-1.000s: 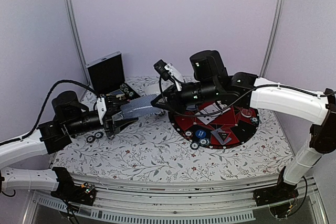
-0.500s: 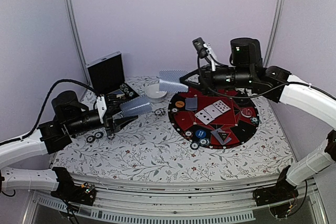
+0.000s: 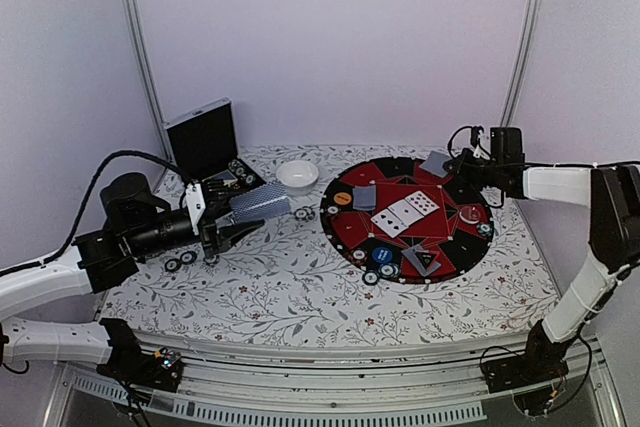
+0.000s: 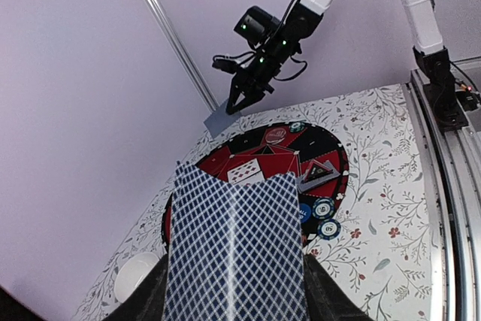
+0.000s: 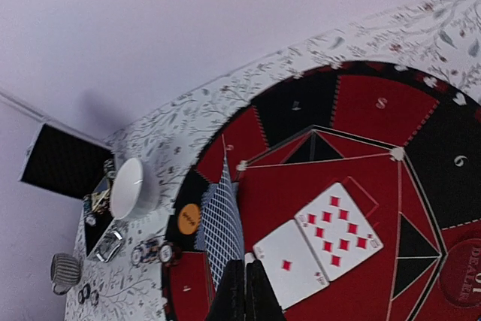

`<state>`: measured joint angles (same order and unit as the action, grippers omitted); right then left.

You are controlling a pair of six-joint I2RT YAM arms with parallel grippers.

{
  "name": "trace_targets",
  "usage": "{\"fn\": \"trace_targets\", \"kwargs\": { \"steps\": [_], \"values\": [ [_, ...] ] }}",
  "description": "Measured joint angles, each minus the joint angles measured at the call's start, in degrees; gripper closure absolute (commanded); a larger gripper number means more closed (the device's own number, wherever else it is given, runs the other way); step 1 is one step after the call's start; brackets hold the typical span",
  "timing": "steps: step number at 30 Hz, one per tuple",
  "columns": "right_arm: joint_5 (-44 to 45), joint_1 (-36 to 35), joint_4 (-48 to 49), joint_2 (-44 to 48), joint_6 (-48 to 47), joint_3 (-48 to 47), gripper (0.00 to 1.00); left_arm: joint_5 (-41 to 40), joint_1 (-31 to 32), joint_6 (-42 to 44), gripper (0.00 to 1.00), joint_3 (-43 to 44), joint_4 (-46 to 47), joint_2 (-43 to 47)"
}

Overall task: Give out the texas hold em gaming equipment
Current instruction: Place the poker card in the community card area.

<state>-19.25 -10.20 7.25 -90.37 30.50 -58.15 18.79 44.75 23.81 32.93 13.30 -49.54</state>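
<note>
My left gripper (image 3: 232, 219) (image 4: 234, 295) is shut on a stack of playing cards (image 3: 256, 201) (image 4: 233, 249) with blue lattice backs, held over the table's left side. At the far right rim of the round red-and-black mat (image 3: 455, 247), my right gripper (image 3: 457, 163) (image 5: 245, 264) is shut on a single card (image 3: 436, 163) (image 5: 222, 216), which shows edge-on in the right wrist view. On the mat lie two face-up diamond cards (image 3: 405, 210) (image 5: 319, 242), a face-down card (image 3: 365, 197), an orange disc (image 3: 343, 198), a blue disc (image 3: 383, 254) and teal chips (image 3: 380, 273).
A white bowl (image 3: 297, 175) sits behind the mat's left edge. A black silver-edged case (image 3: 203, 137) stands open at the back left. Loose chips lie near the left gripper (image 3: 180, 262) and by the mat (image 3: 303, 213). A red dealer chip (image 3: 470, 214) lies on the mat's right.
My right arm drew one card off the left gripper's stack and swung it down and across to the mat's far right rim. The left arm stayed put.
</note>
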Motion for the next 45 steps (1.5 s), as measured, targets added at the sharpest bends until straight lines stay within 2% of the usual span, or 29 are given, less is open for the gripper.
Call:
{"fn": "trace_targets", "kwargs": {
  "steps": [5,10,14,24,27,31,34,41,45],
  "values": [
    [0.5,4.3,0.9,-16.0,1.9,-4.2,0.98,-0.2,0.0,0.0,0.51,0.0,0.2,-0.3],
    [-0.4,5.0,1.4,-24.8,2.8,-11.5,0.98,-0.3,0.0,0.0,0.51,0.0,0.2,-1.2],
    [-1.4,5.9,2.8,-28.8,3.9,-15.4,0.98,-0.4,0.0,0.1,0.51,0.0,0.2,-1.5],
    [-4.1,8.1,1.5,-33.8,4.9,-16.4,0.97,-0.5,0.1,0.1,0.51,0.0,0.2,-1.6],
    [-4.7,8.1,1.1,-33.8,4.7,-16.6,0.88,-0.5,0.1,0.1,0.51,0.0,0.2,-1.6],
    [-5.4,8.1,0.2,-33.8,5.2,-16.6,0.68,-0.5,0.1,0.1,0.51,0.0,0.2,-1.6],
    [-5.3,8.1,-0.2,-33.8,5.3,-16.6,0.64,-0.5,0.1,0.2,0.51,0.0,0.2,-1.6],
    [-1.7,8.1,-1.2,-28.8,5.7,-13.5,0.38,-0.5,0.1,0.2,0.51,0.0,0.2,-1.6],
    [1.8,8.1,-1.4,-23.6,5.4,-12.8,0.32,-0.5,0.1,0.2,0.51,0.0,0.2,-1.6]
  ]
}}
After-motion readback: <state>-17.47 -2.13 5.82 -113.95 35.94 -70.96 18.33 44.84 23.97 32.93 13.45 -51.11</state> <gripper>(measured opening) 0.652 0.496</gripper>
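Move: The right hand holds a poker card for the free community card spot, which lies about 12 cm ahead, with no real offset left or right, and some 17 cm below. The nearest face-up card is about 6 cm ahead and 4 cm left, the dealer puck 2 cm ahead and 11 cm right, and the face-down cards 9 cm ahead and 23 cm left, all at table height. From the left hand the spot is about 37 cm ahead, 57 cm right and 26 cm below. The right arm takes the pinched poker card down about 17 cm, forward some 9 cm and a little right to the board at the far right end of the face-up row, the fingers tipping down about 20 degrees. Low over the board, the shut fingers open and let go of the card, still opening to roughly two-thirds as the hand rises about 6 cm and backs off slightly to the right. ##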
